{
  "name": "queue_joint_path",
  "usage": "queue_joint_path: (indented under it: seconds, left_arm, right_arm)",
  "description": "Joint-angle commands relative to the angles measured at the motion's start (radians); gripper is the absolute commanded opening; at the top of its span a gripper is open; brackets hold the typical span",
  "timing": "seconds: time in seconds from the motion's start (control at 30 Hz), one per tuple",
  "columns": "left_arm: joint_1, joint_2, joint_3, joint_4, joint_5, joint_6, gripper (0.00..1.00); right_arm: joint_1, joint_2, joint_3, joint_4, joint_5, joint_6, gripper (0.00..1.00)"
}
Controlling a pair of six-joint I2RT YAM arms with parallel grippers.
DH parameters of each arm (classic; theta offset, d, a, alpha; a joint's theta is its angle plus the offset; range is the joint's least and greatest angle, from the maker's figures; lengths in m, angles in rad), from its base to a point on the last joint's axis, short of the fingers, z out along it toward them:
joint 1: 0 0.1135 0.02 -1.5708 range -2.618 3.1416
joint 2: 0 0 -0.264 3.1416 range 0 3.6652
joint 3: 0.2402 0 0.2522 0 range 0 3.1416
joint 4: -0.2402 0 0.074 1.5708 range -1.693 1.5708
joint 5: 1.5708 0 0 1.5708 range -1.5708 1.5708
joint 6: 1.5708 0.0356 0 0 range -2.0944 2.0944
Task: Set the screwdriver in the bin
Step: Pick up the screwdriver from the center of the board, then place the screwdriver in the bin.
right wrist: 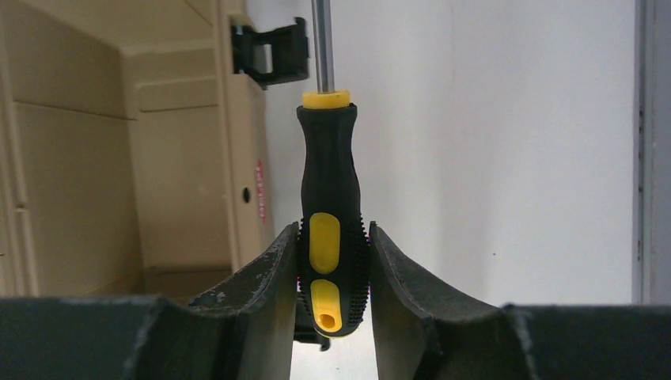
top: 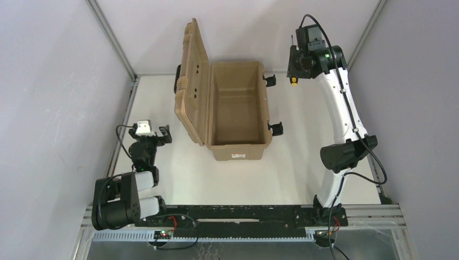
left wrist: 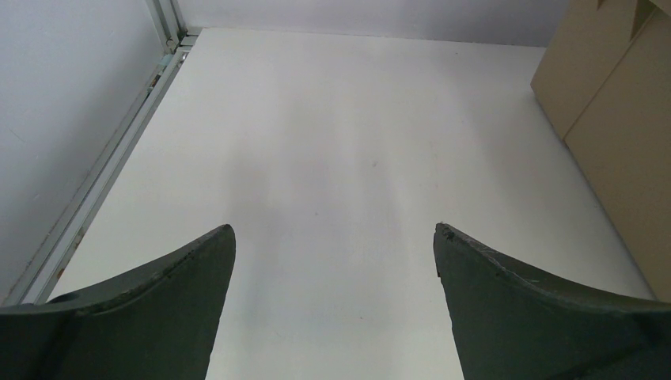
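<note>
My right gripper [right wrist: 333,231] is shut on the rear of the screwdriver's [right wrist: 329,170] yellow-and-black handle, with the thin metal shaft pointing up the right wrist view. In the top view this right gripper [top: 295,67] hangs raised just right of the bin's far right corner, a yellow bit of the screwdriver [top: 294,82] showing below it. The bin [top: 236,151] is a tan case in the middle of the table, its ribbed lid [top: 192,81] standing open on the left side. In the right wrist view the bin's [right wrist: 79,158] wall fills the left. My left gripper [top: 164,134] is open and holds nothing, left of the bin.
Black latches [top: 276,129] stick out of the bin's right side, one of these latches [right wrist: 273,51] close to the screwdriver's shaft. A metal frame rail [top: 122,135] runs along the table's left edge. Bare white table [left wrist: 332,142] lies under the left gripper [left wrist: 334,233].
</note>
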State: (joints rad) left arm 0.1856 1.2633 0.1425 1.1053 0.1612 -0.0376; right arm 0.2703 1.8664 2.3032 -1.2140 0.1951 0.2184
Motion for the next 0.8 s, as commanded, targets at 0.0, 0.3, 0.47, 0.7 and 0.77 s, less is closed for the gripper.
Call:
queue_joint_path:
  seconds: [0.0, 0.3, 0.47, 0.7, 0.77]
  left_arm:
    - [-0.003, 0.002, -0.019, 0.102, 0.001, -0.010, 1.00]
    - [-0.003, 0.002, -0.018, 0.103, 0.002, -0.010, 1.00]
    - [-0.002, 0.002, -0.018, 0.103, 0.002, -0.010, 1.00]
    - [-0.002, 0.002, -0.019, 0.103, 0.001, -0.010, 1.00]
    - [-0.003, 0.002, -0.019, 0.103, 0.002, -0.010, 1.00]
  right_arm:
    - [0.057, 0.010, 0.095, -0.048, 0.025, 0.054, 0.00]
    - [0.168, -0.002, 0.122, -0.008, 0.022, 0.132, 0.00]
    - [0.233, 0.014, 0.132, 0.019, 0.043, 0.171, 0.00]
    - [0.322, 0.075, 0.130, 0.038, 0.093, 0.229, 0.00]
    - [0.335, 0.091, 0.128, 0.042, 0.094, 0.242, 0.00]
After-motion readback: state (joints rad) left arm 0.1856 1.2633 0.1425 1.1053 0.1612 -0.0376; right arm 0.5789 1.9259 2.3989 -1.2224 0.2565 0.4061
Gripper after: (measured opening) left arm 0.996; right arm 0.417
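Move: The bin you are carrying the screwdriver to has its middle about 19 cm to the right gripper's left, level with it fore and aft and some 20 cm lower. On its near side, both about 6 cm left and 13 cm below the gripper, are the far catch, 10 cm ahead, and the near catch, 12 cm back. The open lid stands 35 cm left, straight across. From the left gripper, the bin is about 34 cm right and 9 cm ahead. Swing the right gripper about 13 cm to the left, over the bin's catch side, drawing back some 3 cm on the way and keeping the screwdriver pinched by its handle, shaft forward. Rise a couple of centimetres first, run level, then begin to sink at the end; let the hand turn slightly counter-clockwise. ##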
